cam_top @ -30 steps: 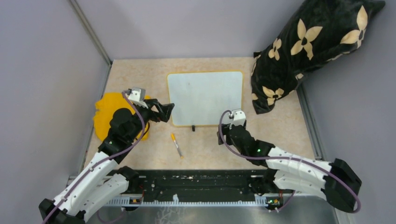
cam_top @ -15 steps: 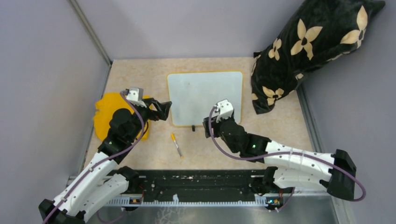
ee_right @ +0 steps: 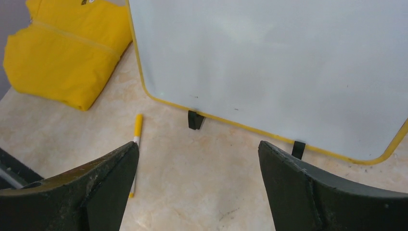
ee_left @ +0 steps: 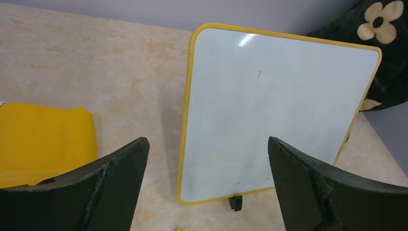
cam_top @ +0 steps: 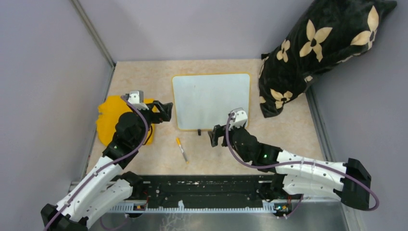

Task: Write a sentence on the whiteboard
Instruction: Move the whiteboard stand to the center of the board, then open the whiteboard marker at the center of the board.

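Observation:
The whiteboard [cam_top: 211,98] lies flat at the table's middle, white with a yellow rim and black feet [ee_right: 195,120] on its near edge. The sentence is out of view; the board's face [ee_left: 274,115] looks blank apart from a few tiny marks. A yellow-and-white marker [cam_top: 182,149] lies loose in front of the board, also seen in the right wrist view [ee_right: 135,154]. My left gripper [cam_top: 165,110] hovers open by the board's left near corner [ee_left: 207,144]. My right gripper [cam_top: 216,137] stands open over bare table just below the board's near edge [ee_right: 198,147], right of the marker. Neither holds anything.
A folded yellow cloth [cam_top: 111,120] lies at the left under my left arm. A black pillow with cream flowers [cam_top: 317,48] leans at the back right, just off the board's right side. Grey walls close in the table on three sides.
My right gripper has swung left along the board's near edge toward the marker. My left gripper has drawn back a little to the left, away from the board.

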Available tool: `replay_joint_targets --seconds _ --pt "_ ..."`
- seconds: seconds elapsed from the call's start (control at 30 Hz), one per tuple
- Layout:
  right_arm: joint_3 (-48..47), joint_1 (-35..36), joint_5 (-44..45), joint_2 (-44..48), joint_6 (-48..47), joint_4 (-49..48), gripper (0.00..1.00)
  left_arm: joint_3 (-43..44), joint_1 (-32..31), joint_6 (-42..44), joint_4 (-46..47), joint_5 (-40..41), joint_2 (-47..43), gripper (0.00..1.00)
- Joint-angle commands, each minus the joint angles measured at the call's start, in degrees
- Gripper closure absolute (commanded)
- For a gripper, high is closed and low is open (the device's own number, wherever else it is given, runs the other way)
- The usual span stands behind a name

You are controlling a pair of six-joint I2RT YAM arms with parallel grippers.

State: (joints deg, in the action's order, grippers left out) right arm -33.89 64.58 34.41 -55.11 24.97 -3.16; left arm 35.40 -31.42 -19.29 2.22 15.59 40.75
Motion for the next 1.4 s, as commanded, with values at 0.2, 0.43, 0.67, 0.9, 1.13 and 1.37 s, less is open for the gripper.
replay_joint_targets --seconds 0.2,0.43,0.67,0.9,1.13,1.37 --pt "-3.97 5.40 -1.30 -4.36 -0.43 1.93 0.16 3.91 -0.22 1.46 -4.94 -2.42 2.66 0.01" --pt "-9.98 9.77 -3.92 -18.87 0.99 1.66 0.23 1.19 -0.22 3.64 -1.34 -4.86 -1.35 0.01" --pt "-15.10 10.44 -10.17 -29.02 2.18 0.73 0.35 -0.19 -0.21 3.25 -0.15 -0.69 -4.52 0.02" --pt "-20.43 10.41 -14.59 -37.75 2.71 1.31 0.44 -1.04 -0.18 2.88 -0.82 8.34 -6.87 0.02" --pt "-25.64 10.39 -15.20 -44.03 2.01 4.66 0.52 -1.85 -0.22 2.58 -0.86 14.03 -9.63 0.02" --pt "-28.73 10.39 -15.56 -48.45 2.36 7.56 0.57 -2.35 -0.21 2.84 -0.54 15.33 -9.96 0.02"
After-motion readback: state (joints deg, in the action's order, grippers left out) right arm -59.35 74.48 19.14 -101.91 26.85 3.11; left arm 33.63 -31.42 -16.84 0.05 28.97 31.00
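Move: The marker lies on the table about 18 cm to the right hand's left, level with it fore and aft and some 17 cm lower. The left stand foot of the whiteboard is roughly 9 cm ahead, 11 cm left and 17 cm down; the board's middle is about 18 cm ahead, 5 cm left and 11 cm below. From the left hand, the marker lies around 7 cm back, 8 cm right and 25 cm below. Leftward and down, about 15 cm each way, and some 6 cm back, the empty right hand swings past the whiteboard's lower edge to the marker's tail end, tipping its fingers down, turning counter-clockwise and closing them to about half open, still touching nothing. The left hand, wide open, dips, then rises slightly and drifts about 6 cm left towards the yellow cloth. ##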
